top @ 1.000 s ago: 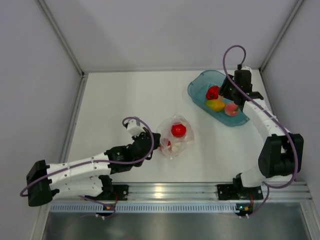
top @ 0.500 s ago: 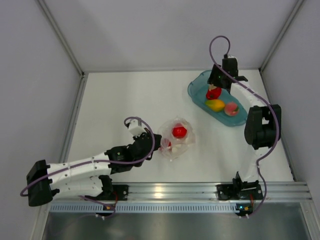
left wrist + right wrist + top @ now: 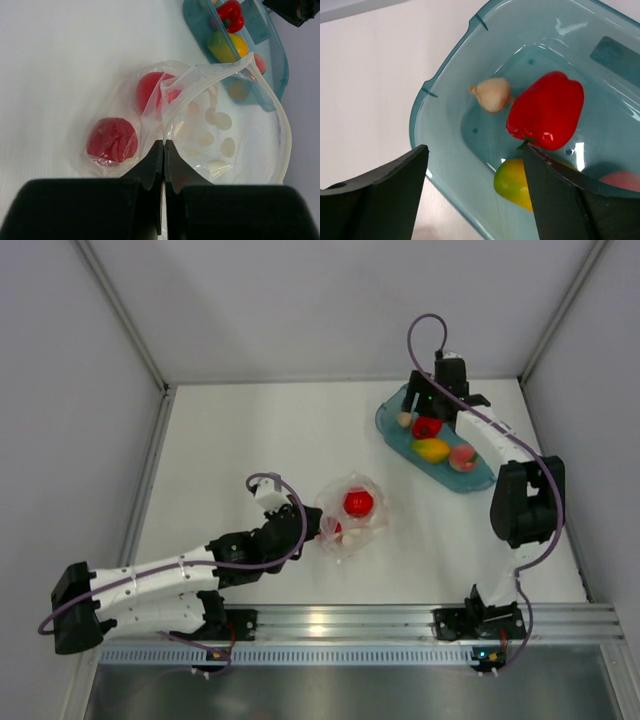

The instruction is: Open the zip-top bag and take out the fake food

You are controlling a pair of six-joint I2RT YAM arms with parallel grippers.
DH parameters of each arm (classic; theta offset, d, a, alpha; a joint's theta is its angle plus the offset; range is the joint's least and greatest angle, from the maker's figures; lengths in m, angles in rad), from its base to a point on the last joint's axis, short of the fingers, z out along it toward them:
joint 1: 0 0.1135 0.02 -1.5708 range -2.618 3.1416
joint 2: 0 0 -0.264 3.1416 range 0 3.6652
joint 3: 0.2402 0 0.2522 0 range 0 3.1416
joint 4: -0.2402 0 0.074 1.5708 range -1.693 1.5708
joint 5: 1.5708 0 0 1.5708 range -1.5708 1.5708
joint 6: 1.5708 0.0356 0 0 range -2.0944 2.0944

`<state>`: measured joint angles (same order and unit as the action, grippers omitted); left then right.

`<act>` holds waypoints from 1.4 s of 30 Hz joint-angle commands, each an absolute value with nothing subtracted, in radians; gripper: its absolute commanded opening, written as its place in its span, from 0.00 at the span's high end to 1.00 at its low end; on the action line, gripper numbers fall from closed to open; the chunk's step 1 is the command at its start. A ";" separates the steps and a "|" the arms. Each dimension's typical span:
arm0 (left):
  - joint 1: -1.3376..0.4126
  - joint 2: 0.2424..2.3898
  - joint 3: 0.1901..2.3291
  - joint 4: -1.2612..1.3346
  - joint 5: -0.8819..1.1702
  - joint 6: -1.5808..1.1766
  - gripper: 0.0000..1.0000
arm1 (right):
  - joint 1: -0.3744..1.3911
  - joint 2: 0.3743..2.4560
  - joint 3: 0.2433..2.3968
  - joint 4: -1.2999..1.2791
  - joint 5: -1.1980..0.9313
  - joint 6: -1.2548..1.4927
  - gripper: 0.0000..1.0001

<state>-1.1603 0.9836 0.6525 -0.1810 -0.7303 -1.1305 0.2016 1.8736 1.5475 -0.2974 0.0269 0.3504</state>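
The zip-top bag lies mid-table with its mouth gaping, and my left gripper is shut on its rim. Two red pieces of fake food remain inside it. My right gripper hangs open over the left end of the teal tub, holding nothing. Below it in the tub lie a pale garlic bulb, a red pepper, a yellow fruit and a pinkish peach.
The teal tub sits at the back right, close to the right wall. White walls enclose the table on three sides. An aluminium rail runs along the near edge by the arm bases.
My right gripper has moved left along the tub and its jaws have spread wider. A pale garlic bulb now lies in the tub. The left arm and the bag have held still.
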 commanded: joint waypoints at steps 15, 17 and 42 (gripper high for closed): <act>-1.164 0.999 0.742 -0.167 -0.781 -1.095 1.00 | 0.560 1.192 1.198 -0.455 0.159 0.434 0.61; -1.164 1.005 0.750 -0.164 -0.778 -1.097 1.00 | 0.644 1.163 1.189 -0.475 0.187 0.443 0.64; -1.164 1.040 0.755 -0.166 -0.799 -1.190 1.00 | 1.066 1.393 1.184 -0.445 0.653 0.710 0.72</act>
<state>-1.1603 1.0462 0.7334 -0.1837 -0.7769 -1.1702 1.0492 1.3441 1.1584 -0.4942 0.5732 0.6674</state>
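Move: The round red food in the bag, probably next, lies about 20 cm back and 14 cm to the left of the right hand, some 13 cm lower; from the left hand, 11 cm ahead, 9 cm right and 14 cm below. The second red food is about 25 cm back and 20 cm left of the right hand. In the bin, the garlic sits 5 cm ahead of that hand, straight on, and the red pepper 2 cm ahead, 5 cm right. The bag's open mouth is where the empty right hand goes: it lifts about 11 cm off the bin, sweeps some 28 cm back and 15 cm left, then sinks about 6 cm towards the foods, turning partly counter-clockwise as its fingers narrow from wide to roughly a third open. The left hand keeps its pinch on the bag's edge, raising it about 2 cm. ##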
